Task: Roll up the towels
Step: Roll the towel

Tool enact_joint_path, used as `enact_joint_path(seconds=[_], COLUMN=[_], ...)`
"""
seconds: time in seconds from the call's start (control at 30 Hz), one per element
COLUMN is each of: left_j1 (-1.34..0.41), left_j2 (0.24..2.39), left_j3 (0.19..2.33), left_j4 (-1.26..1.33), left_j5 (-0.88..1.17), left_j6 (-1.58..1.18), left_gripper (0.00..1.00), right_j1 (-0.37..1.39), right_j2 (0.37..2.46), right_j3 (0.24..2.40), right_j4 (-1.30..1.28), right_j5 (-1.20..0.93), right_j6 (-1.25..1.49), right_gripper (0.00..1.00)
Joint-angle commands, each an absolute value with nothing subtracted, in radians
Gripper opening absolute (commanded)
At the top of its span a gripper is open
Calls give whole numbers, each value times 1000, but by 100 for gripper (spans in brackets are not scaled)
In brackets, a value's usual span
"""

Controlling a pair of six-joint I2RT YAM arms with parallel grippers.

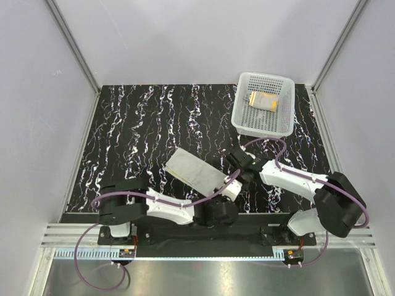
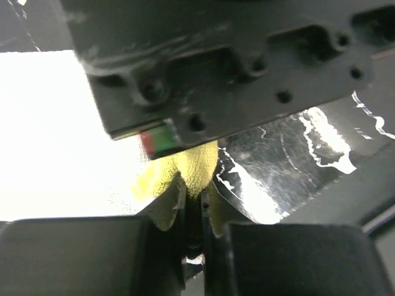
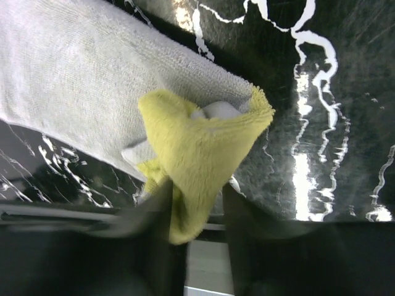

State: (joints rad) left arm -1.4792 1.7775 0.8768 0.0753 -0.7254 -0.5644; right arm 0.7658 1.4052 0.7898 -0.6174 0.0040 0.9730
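The yellow towel (image 1: 192, 169) lies near the middle of the black marbled table with its grey-white reverse up. Its near right corner is lifted, showing yellow (image 3: 197, 142). My left gripper (image 2: 196, 188) is shut on that yellow corner (image 2: 194, 163), just under my right gripper's dark body (image 2: 216, 61). My right gripper (image 3: 196, 191) stands slightly open around the same corner. One finger touches the cloth and the other stands clear of it. Both grippers meet at the towel's right corner, left (image 1: 231, 186) and right (image 1: 237, 161). The orange towel (image 1: 263, 100) lies bundled in the basket.
The white perforated basket (image 1: 242, 118) stands at the back right of the table. Grey enclosure walls with metal posts close in the left, right and back sides. The arms' bases and a metal rail (image 1: 203, 237) run along the near edge.
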Motion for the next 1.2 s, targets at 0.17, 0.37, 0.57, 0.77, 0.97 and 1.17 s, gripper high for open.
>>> enact_joint_path(seconds=[0.17, 0.37, 0.57, 0.77, 0.97, 1.17], left_j1=[-1413, -1333, -1252, -1157, -1040, -951], left_j2=[1626, 1566, 1500, 1448, 1498, 1618], left_j3=[770, 706, 654, 583, 490, 420], left_j4=[193, 245, 262, 330, 533, 794], left_j5=[-506, -327, -219, -88, 125, 285], left_j6=[-601, -644, -744, -819, -916, -1034], left_gripper=[0, 0, 0, 0, 0, 0], right_j1=[773, 772, 772, 772, 772, 772], right_j2=[1259, 1184, 1022, 818, 817, 916], right_j3=[900, 962, 879, 711, 560, 460], right_j4=[-765, -917, -868, -642, -402, -181], right_j5=[175, 351, 356, 278, 118, 37], right_j6=[985, 1023, 1060, 1065, 1092, 1114], right_gripper=[100, 100, 100, 100, 98, 96])
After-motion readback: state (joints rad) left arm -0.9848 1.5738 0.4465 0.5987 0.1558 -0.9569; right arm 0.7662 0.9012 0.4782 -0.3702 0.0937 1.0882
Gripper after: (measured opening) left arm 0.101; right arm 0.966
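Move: The towel's bunched yellow end is in the left gripper, with the still-flat grey strip's middle roughly 6 cm ahead, 10 cm to the left and 2 cm lower. From the right gripper, just loosening on that yellow end, the end lies about 1 cm to the left and 1 cm below, and the strip's middle some 3 cm ahead, 12 cm left and 3 cm below. The white basket is about 25 cm ahead of the right gripper and 10 cm to its right. Keep the left gripper shut on the yellow end and roll it over forward-left, onto the grey strip, by some 50 degrees, carrying it about 4 cm left and 2 cm forward with a small rise and dip. Meanwhile open the right gripper wide to free the towel, lift it about 10 cm while swinging right, then bring it back left and down, stopping open just above the roll. ##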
